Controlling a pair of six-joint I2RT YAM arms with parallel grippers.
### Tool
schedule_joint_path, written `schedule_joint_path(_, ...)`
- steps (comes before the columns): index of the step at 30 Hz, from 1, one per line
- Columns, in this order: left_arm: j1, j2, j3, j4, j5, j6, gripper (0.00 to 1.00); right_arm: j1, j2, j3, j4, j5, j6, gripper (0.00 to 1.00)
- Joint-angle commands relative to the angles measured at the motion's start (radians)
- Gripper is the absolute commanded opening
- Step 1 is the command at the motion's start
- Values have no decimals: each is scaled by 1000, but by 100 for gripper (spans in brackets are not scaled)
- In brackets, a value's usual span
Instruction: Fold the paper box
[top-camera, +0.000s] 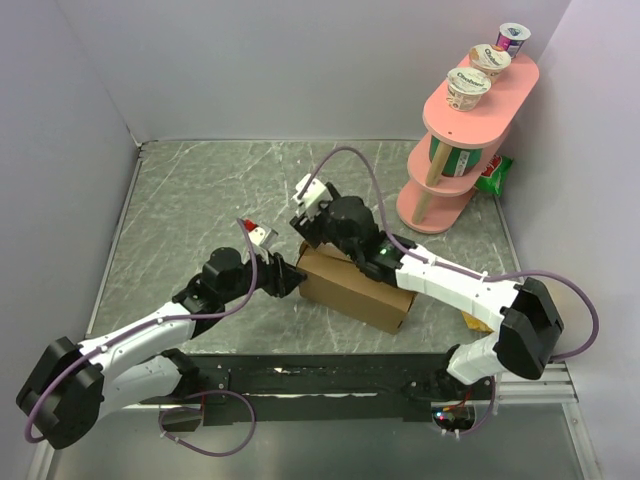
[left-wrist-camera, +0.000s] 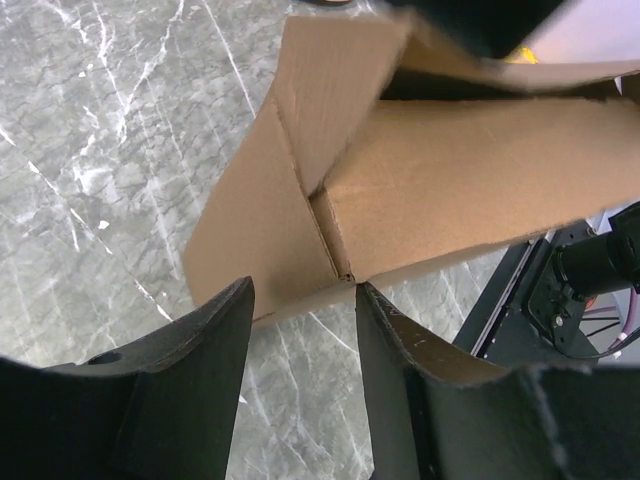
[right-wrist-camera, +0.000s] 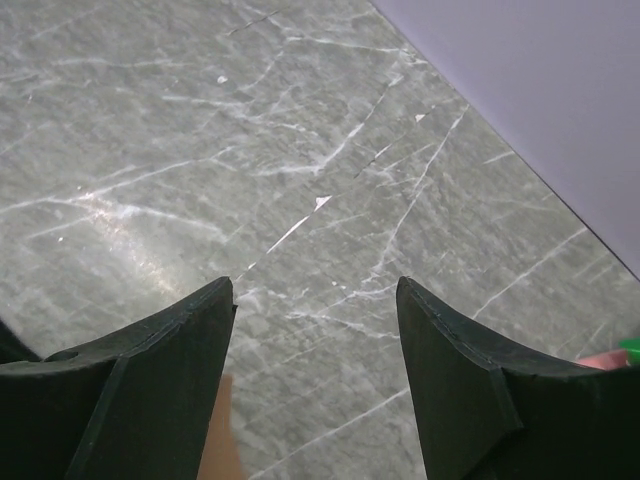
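Note:
The paper box (top-camera: 357, 291) is a plain brown cardboard box lying on the marble table, partly folded, with a side flap (left-wrist-camera: 262, 215) splayed outward at its left end. My left gripper (top-camera: 294, 279) is at that left end. In the left wrist view the left gripper (left-wrist-camera: 303, 287) is open, with the box's edge between its fingertips, and one fingertip (left-wrist-camera: 368, 298) touches the box's lower corner. My right gripper (top-camera: 306, 232) hovers over the box's far left corner. In its own view the right gripper (right-wrist-camera: 315, 285) is open over bare marble, a sliver of cardboard (right-wrist-camera: 215, 445) beside one finger.
A pink tiered shelf (top-camera: 452, 205) stands at the back right with three yogurt cups (top-camera: 468, 88) on top. A green packet (top-camera: 494, 175) lies beside it. Something yellow (top-camera: 472, 321) lies under the right arm. Grey walls close in on the left, back and right.

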Motion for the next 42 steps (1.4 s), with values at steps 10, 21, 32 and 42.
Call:
schedule_joint_path(10,14,30,32,58,-17,26,50,142,55,-82,-10,141,-76,77)
schedule_joint_path(21,19,50,53,52,9,48,48,142,69,-27,-64,180,-56,84)
schedule_joint_path(32,19,20,29,43,71,80,48,106,81,181,-240,386,48,96)
schedule_joint_path(42,19,24,38,35,86,88,47,104,175,274,-267,480,79,96)
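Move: The flap at the box's far-left corner is nearest my right hand, some 5 cm back towards me, level sideways and about 6 cm below. The box's near-left corner is about 11 cm back, 1 cm left and 9 cm below that hand; the middle of the box is roughly 13 cm back, 10 cm right and 11 cm below. From my left hand, the flap is about 7 cm ahead, 3 cm right and 2 cm higher. My left hand stays at the box's near-left corner, fingers still set around the edge. With my right hand over the far-left flap, I ease about 2 cm back, left and down, seeming to bear on the cardboard. Then I swing it some 4 cm forward and right, rising slightly, turning about 20 degrees clockwise as the fingers spread nearly fully. ##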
